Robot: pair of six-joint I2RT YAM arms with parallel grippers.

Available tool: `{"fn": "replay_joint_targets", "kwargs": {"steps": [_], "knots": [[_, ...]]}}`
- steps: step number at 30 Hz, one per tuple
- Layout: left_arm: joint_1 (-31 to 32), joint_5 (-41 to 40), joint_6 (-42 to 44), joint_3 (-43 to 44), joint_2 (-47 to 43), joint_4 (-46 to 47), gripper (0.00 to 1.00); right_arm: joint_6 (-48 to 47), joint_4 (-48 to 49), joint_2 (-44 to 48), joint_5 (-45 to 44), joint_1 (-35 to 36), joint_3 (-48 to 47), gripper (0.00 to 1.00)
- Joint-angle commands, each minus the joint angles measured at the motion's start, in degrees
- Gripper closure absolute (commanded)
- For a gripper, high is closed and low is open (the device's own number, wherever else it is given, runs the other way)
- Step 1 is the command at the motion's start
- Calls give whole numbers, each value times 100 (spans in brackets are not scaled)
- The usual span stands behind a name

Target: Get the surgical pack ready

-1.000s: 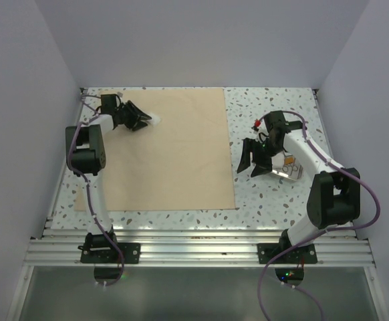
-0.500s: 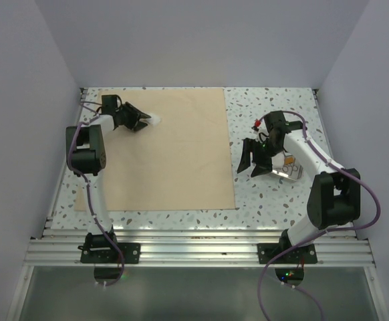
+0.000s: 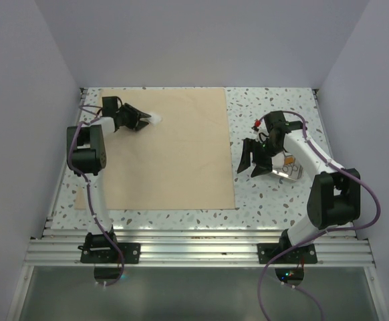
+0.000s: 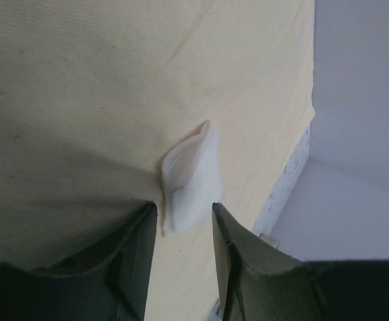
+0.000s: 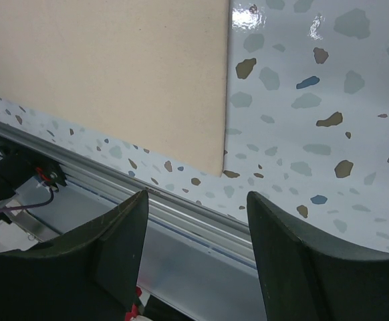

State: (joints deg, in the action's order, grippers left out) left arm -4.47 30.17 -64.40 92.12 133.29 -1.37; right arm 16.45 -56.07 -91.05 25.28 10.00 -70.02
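The big tan sheet (image 3: pixel 161 147) lies flat on the speckled table. A white gauze square (image 3: pixel 156 119), partly folded up, rests on the sheet's far left part. My left gripper (image 3: pixel 140 120) lies low over the sheet, pointing at the gauze. In the left wrist view the gauze (image 4: pixel 191 174) has its near end between the fingertips of that gripper (image 4: pixel 184 206), whose jaws stand apart. The small steel tray (image 3: pixel 289 171), with small items in it, sits right of the sheet. My right gripper (image 3: pixel 251 162) hangs open and empty beside the tray, over bare table (image 5: pixel 197 194).
Purple-grey walls close the table on the left, the back and the right. The aluminium rail (image 3: pixel 194 241) with both arm bases runs along the near edge. The sheet's near right corner (image 5: pixel 218 167) shows in the right wrist view.
The left gripper's jaws have narrowed a little around the gauze's near end and the wrist has shifted slightly. The gauze and the right arm have not moved.
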Motion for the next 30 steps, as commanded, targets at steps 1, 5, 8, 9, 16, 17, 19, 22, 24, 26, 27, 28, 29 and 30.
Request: {"fn": "replay_joint_targets", "kwargs": {"steps": [1, 5, 8, 9, 16, 17, 19, 22, 24, 26, 27, 28, 29, 30], "knots": [[43, -179, -37, -45, 232, 233, 58, -54, -9, 105, 83, -7, -73, 36], [60, -170, -125, -53, 258, 303, 59, -63, 0, 70, 83, -15, -73, 36], [78, -178, -187, -27, 302, 356, 59, -54, 9, 69, 83, -16, -56, 36], [78, -170, -204, -18, 311, 356, 60, -63, 0, 61, 83, -7, -47, 36], [139, -161, -292, 43, 434, 523, 61, -71, 17, 78, 74, -7, -3, 36], [139, -152, -284, 61, 443, 541, 61, -63, 18, 69, 65, -7, -3, 36], [148, -152, -275, 52, 460, 593, 63, -71, 18, 78, 74, -16, -3, 36], [148, -161, -275, 61, 478, 629, 69, -63, 9, 78, 74, -16, -12, 36], [157, -187, -266, 43, 478, 620, 71, -71, 9, 87, 74, -7, -12, 36], [157, -187, -240, 43, 469, 620, 74, -63, 18, 87, 56, -7, -3, 36], [157, -205, -240, 35, 461, 629, 76, -71, 26, 87, 65, -7, -3, 36], [157, -187, -240, 34, 478, 646, 80, -63, 26, 87, 74, -7, 6, 36], [157, -196, -240, 34, 478, 690, 84, -63, 35, 87, 65, -7, 6, 36], [157, -187, -240, 43, 478, 699, 87, -63, 35, 96, 74, -7, 6, 36]]}}
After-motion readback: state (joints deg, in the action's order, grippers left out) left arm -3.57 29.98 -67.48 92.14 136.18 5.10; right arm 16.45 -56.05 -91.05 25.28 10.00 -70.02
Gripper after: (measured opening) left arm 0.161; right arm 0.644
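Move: The white gauze pad, its near edge curled up, lies just past the half-open fingertips of my left hand: its middle is about 2 cm ahead, 3 cm to the right and some 2 cm lower. The far edge of the beige drape it lies on is roughly 16 cm straight ahead of my left hand. From my right hand the gauze is about 33 cm ahead, 34 cm to the left and 10 cm below. I ease my left hand ahead and a little to the right, about 1.5 cm in all, until the fingertips straddle the gauze's raised near edge. Late on I sink roughly 1 cm and draw the half-open fingers most of the way shut, pinching that edge, with the wrist nearly unturned. ##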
